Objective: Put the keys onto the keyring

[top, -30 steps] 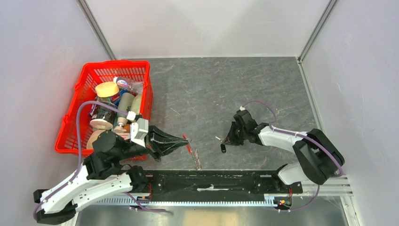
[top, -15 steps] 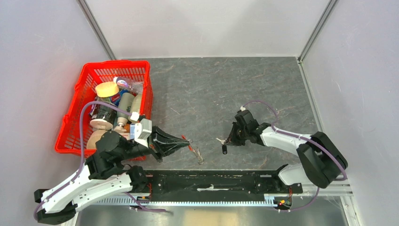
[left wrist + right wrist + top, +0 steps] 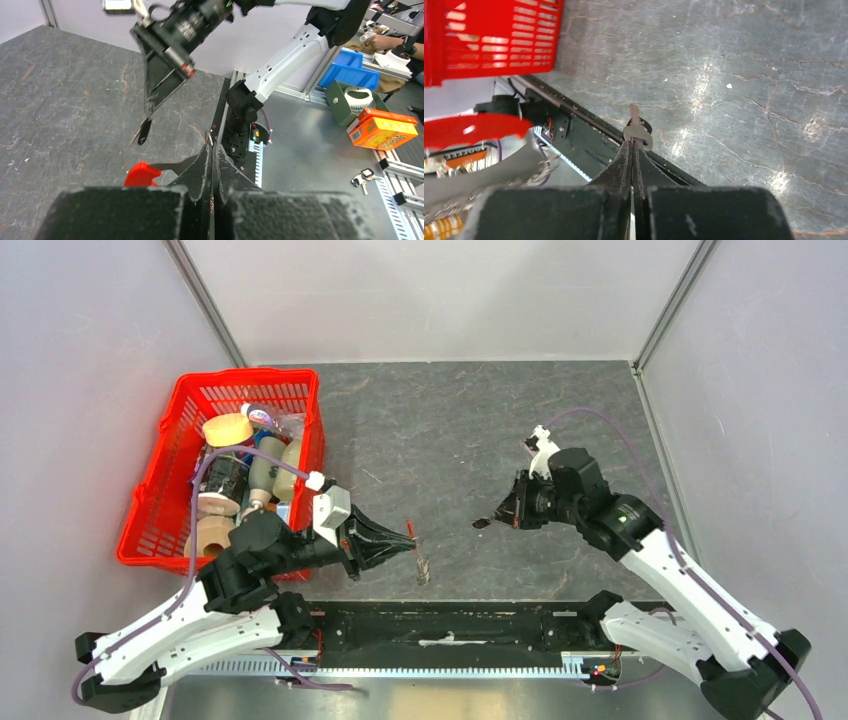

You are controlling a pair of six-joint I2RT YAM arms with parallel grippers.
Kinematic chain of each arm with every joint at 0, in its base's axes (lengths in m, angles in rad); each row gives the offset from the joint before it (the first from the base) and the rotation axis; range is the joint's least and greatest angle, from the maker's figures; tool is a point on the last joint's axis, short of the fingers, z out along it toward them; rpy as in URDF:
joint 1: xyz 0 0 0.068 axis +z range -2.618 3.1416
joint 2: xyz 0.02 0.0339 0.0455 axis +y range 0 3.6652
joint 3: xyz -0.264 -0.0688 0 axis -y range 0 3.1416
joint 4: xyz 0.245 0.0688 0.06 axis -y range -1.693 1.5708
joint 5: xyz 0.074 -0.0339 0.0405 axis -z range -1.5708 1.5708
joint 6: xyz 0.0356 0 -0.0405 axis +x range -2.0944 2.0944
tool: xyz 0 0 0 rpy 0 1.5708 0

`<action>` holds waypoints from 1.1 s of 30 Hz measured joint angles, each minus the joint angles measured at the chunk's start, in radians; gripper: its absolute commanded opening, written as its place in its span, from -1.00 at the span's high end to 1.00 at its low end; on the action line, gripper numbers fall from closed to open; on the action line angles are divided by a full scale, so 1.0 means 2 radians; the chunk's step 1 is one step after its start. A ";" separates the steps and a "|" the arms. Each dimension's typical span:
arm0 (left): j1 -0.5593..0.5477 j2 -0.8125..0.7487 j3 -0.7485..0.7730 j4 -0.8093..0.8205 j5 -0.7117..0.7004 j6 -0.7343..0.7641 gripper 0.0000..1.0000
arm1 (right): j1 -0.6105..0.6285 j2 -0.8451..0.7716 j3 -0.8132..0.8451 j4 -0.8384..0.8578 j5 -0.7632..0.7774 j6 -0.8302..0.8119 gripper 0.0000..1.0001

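My left gripper is shut on the keyring. Its grey metal loop hangs below the fingertips and its red strip shows at the tips. In the left wrist view the left gripper is pressed together, with the red strip sticking out to the left. My right gripper is shut on the keys, held above the table to the right of the keyring. The black fob dangles from it, also seen hanging below the right fingertips. The silver key sticks out past the shut right gripper.
A red basket with several bottles and jars stands at the left, behind my left arm, and its wall shows in the right wrist view. A black rail runs along the near table edge. Grey walls enclose the table.
The right gripper shut on the keys and lifted them off the table, moving up and to the right. The left gripper carried the keyring slightly to the right.
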 measured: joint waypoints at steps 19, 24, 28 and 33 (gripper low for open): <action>0.000 0.041 0.009 0.003 -0.001 0.001 0.96 | 0.004 -0.014 0.175 -0.171 -0.151 -0.130 1.00; 0.000 0.047 0.009 0.005 -0.007 0.001 0.96 | 0.011 0.004 0.200 -0.172 -0.195 -0.138 1.00; 0.000 0.051 0.009 0.008 -0.014 0.001 0.96 | 0.025 0.028 0.218 -0.165 -0.221 -0.137 1.00; 0.000 0.054 0.009 0.014 -0.018 0.005 0.96 | 0.056 0.061 0.236 -0.154 -0.253 -0.136 1.00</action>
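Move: At the shut left fingertips sits the small metal loop the keys are headed for: from the right hand, roughly 11 cm back, 14 cm left and 14 cm higher. The red-handled scraper hangs just under that loop, about 9 cm back, 13 cm left and 9 cm above the right hand. From the left hand, the keys, already pinched in the right fingers, lie some 12 cm forward, 13 cm right and 16 cm lower. Lifting the pinched keys about 13 cm, the right hand also draws back some 10 cm, first almost straight up and back, then swinging left towards the left fingertips while it turns counter-clockwise by roughly 40 degrees. The left hand keeps its grip with the scraper hanging there and eases about 2 cm forward and right, sinking slightly, to meet the keys. Both grippers stay shut. ##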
